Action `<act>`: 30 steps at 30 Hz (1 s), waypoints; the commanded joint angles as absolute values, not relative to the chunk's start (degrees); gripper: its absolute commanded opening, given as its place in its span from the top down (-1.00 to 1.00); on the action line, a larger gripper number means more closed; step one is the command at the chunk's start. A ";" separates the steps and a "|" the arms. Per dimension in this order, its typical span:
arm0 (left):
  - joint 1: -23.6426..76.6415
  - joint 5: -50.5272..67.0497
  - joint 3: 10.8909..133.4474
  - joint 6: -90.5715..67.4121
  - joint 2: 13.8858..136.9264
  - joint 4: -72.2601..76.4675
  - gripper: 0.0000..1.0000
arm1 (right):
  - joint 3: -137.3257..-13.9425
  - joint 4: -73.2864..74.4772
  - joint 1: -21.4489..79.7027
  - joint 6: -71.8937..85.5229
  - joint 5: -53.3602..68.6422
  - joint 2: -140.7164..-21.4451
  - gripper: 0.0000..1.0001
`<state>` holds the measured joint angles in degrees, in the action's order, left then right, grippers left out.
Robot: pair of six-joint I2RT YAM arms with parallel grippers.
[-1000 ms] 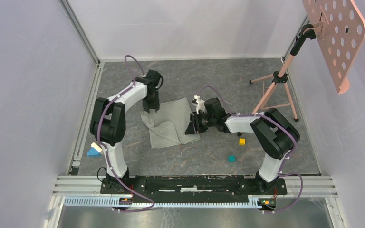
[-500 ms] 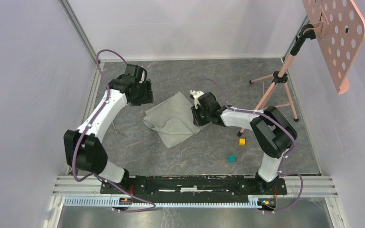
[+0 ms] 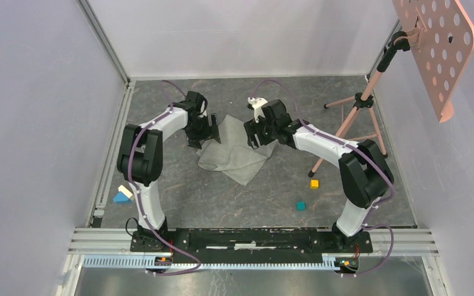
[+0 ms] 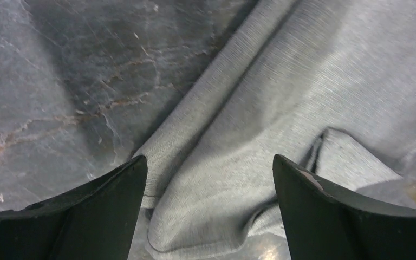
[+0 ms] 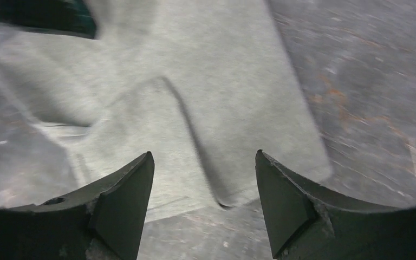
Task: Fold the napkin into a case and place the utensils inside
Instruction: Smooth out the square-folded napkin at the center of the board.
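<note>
The grey-green napkin [image 3: 237,157] lies rumpled and partly doubled over at the middle of the table. My left gripper [image 3: 205,131] hangs open over its left edge. In the left wrist view the napkin [image 4: 233,135] fills the space between the spread fingers [image 4: 103,216] of the left gripper [image 4: 208,162], and nothing is pinched. My right gripper [image 3: 257,132] stands open over the cloth's far right part. In the right wrist view a napkin [image 5: 195,81] corner lies between the right gripper's [image 5: 203,157] tips, untouched. The utensils are out of view.
A yellow cube [image 3: 314,183] and a teal cube [image 3: 300,206] sit right of the cloth. Blue and cream blocks [image 3: 122,195] lie by the left rail. A tripod stand [image 3: 353,117] with a pink perforated board [image 3: 435,46] occupies the back right. Walls enclose the table.
Both grippers have opened and let the cloth go. The left arm swung away and came back to the napkin's left edge. The right gripper moved toward the back. The napkin shifted back and right.
</note>
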<state>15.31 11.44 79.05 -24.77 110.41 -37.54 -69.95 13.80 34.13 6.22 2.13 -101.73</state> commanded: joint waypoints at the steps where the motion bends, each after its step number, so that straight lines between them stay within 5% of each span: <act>1: 15.64 6.43 82.66 -24.87 112.41 -36.99 -0.81 | -69.04 8.07 34.18 7.87 17.94 -101.69 -0.50; 5: 15.73 1.59 79.81 -24.13 112.02 -38.42 -0.69 | -74.70 7.82 34.35 7.23 18.89 -107.29 -0.52; 13: 16.17 4.06 67.76 -29.06 107.59 -33.47 -0.46 | -85.41 13.96 42.09 4.79 -4.38 -116.28 -0.57; 21: 16.13 6.37 58.18 -36.33 101.12 -26.81 -0.17 | -85.78 15.42 46.36 3.82 -12.13 -119.85 -0.54; 30: 16.08 4.56 55.22 -38.32 100.66 -24.49 -0.13 | -73.60 17.46 48.99 4.61 -18.88 -109.50 -0.53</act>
<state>15.84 4.91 58.39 -34.72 99.04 -24.45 -80.88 15.46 48.42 4.43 -14.52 -117.84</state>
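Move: The napkin's left edge lies almost under the left hand, about 2 cm back, 2 cm to its left and 3 cm below. From the right hand, the raised flap's peak is roughly 7 cm left, 3 cm back and 6 cm below. The napkin's far corner is some 10 cm ahead and 7 cm left of the right hand; its near corner is about 13 cm back and 2 cm left. Left hand sinks, narrows, drags the napkin's edge back about 4 cm; right swings 7 cm left, down onto flap. ##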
